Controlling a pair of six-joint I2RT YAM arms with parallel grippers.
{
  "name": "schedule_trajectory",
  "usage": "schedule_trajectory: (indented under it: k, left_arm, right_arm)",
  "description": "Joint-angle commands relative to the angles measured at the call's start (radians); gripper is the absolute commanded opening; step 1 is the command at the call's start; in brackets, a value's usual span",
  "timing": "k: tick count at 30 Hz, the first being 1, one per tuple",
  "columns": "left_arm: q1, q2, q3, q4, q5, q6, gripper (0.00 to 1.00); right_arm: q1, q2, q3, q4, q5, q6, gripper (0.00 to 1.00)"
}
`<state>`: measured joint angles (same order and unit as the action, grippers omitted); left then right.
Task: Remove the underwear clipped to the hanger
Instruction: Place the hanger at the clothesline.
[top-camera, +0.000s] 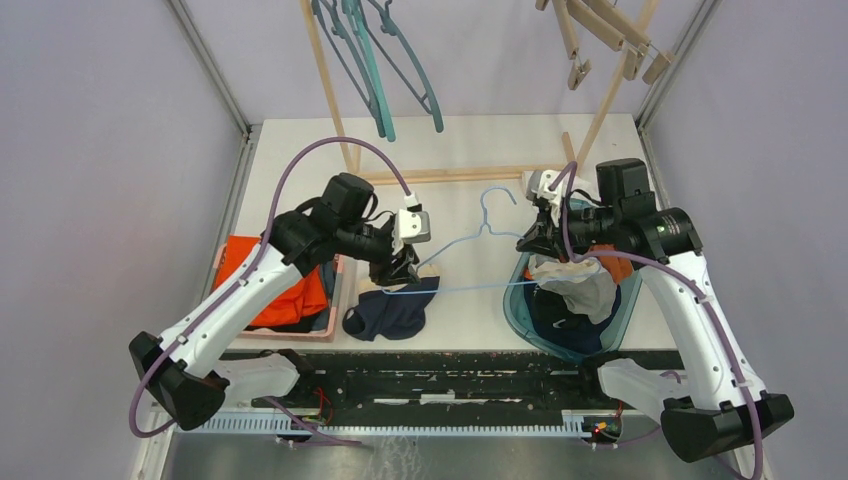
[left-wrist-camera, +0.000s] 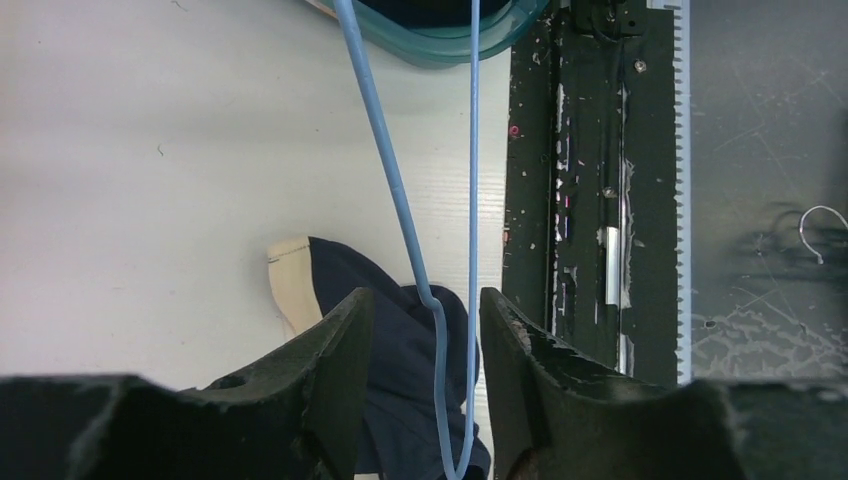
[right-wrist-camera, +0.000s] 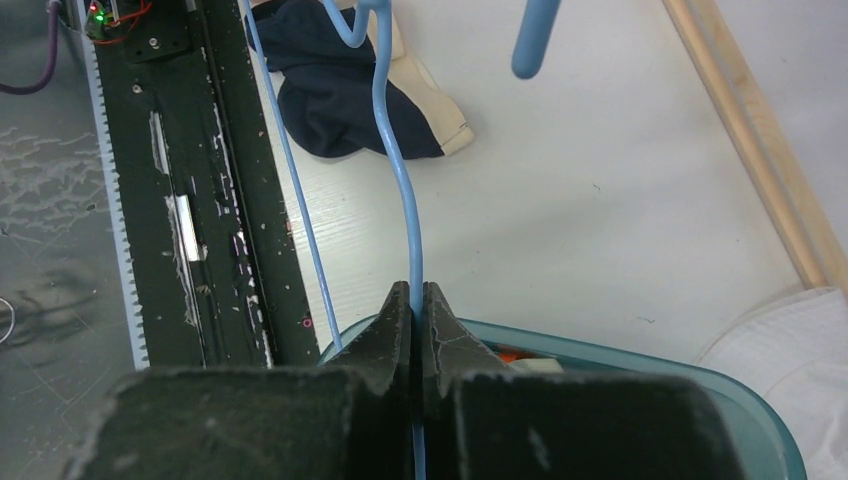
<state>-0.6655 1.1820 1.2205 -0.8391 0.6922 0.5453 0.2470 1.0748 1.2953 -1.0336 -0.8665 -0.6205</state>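
Note:
A light-blue wire hanger (top-camera: 460, 289) is held level above the table between my two grippers. My right gripper (top-camera: 535, 240) is shut on its wire, as the right wrist view (right-wrist-camera: 415, 292) shows. My left gripper (top-camera: 400, 270) is open, and the hanger's left corner (left-wrist-camera: 440, 330) sits between its fingers without being pinched. A navy piece of underwear with a cream waistband (top-camera: 392, 312) lies on the table under that corner. It also shows in the left wrist view (left-wrist-camera: 395, 345) and the right wrist view (right-wrist-camera: 340, 100). I cannot tell if it is still attached.
A teal bin (top-camera: 612, 318) at the right holds white, orange and dark garments. A pink tray (top-camera: 338, 300) with bright-orange cloth (top-camera: 285, 285) sits at the left. A wooden rack with teal hangers (top-camera: 385, 70) and clip hangers (top-camera: 600, 30) stands behind. A black rail (top-camera: 440, 365) runs along the near edge.

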Motion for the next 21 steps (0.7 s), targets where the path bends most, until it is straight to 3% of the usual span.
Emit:
schedule_trajectory:
  k: [1,8,15,16,18,21]
  left_arm:
    - [-0.003,-0.03,0.008,0.037,0.019,-0.052,0.46]
    - [-0.003,-0.017,-0.008,0.044,0.035,-0.049,0.39]
    - [-0.003,-0.021,0.001,0.052,0.052,-0.053,0.04]
    - [-0.003,-0.023,0.003,0.053,0.051,-0.062,0.03]
    - [-0.003,-0.03,0.009,0.058,0.04,-0.081,0.03]
    - [-0.003,-0.042,0.025,0.063,-0.019,-0.121,0.03]
  right_arm:
    - [0.004,-0.041,-0.015,0.06,0.011,-0.007,0.01]
    - [0.003,-0.049,0.002,0.064,-0.035,0.026,0.01]
    - [0.004,-0.07,-0.04,0.123,0.03,0.063,0.01]
    - [0.003,-0.074,-0.049,0.143,0.056,0.082,0.02]
    - [0.004,-0.081,-0.065,0.185,0.123,0.136,0.13]
    - [0.003,-0.079,-0.07,0.206,0.212,0.191,0.43]
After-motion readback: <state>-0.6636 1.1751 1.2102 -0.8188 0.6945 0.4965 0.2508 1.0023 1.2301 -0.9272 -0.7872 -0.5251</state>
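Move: The hanger's left end already sits between the left gripper's open fingers, its corner only about 2 cm to their left and 1 cm back. The hook is some 14 cm to the right and 8 cm ahead; the navy underwear lies roughly 22 cm below, 4 cm left and 2 cm back. The right gripper holds the hanger's right arm: from it the left end is about 24 cm left and 6 cm back, and the teal tub some 11 cm right, 2 cm back, 23 cm down. Take the hanger over from the right gripper: hold the left hand in place and close its fingers from about half open to nearly shut, pinching the sloping wire beside the left corner. Keep the right grip shut until the left has closed, then spread the right fingers about a quarter open, easing that hand under 1 cm to its right and forward and turning it some 5 degrees clockwise. ##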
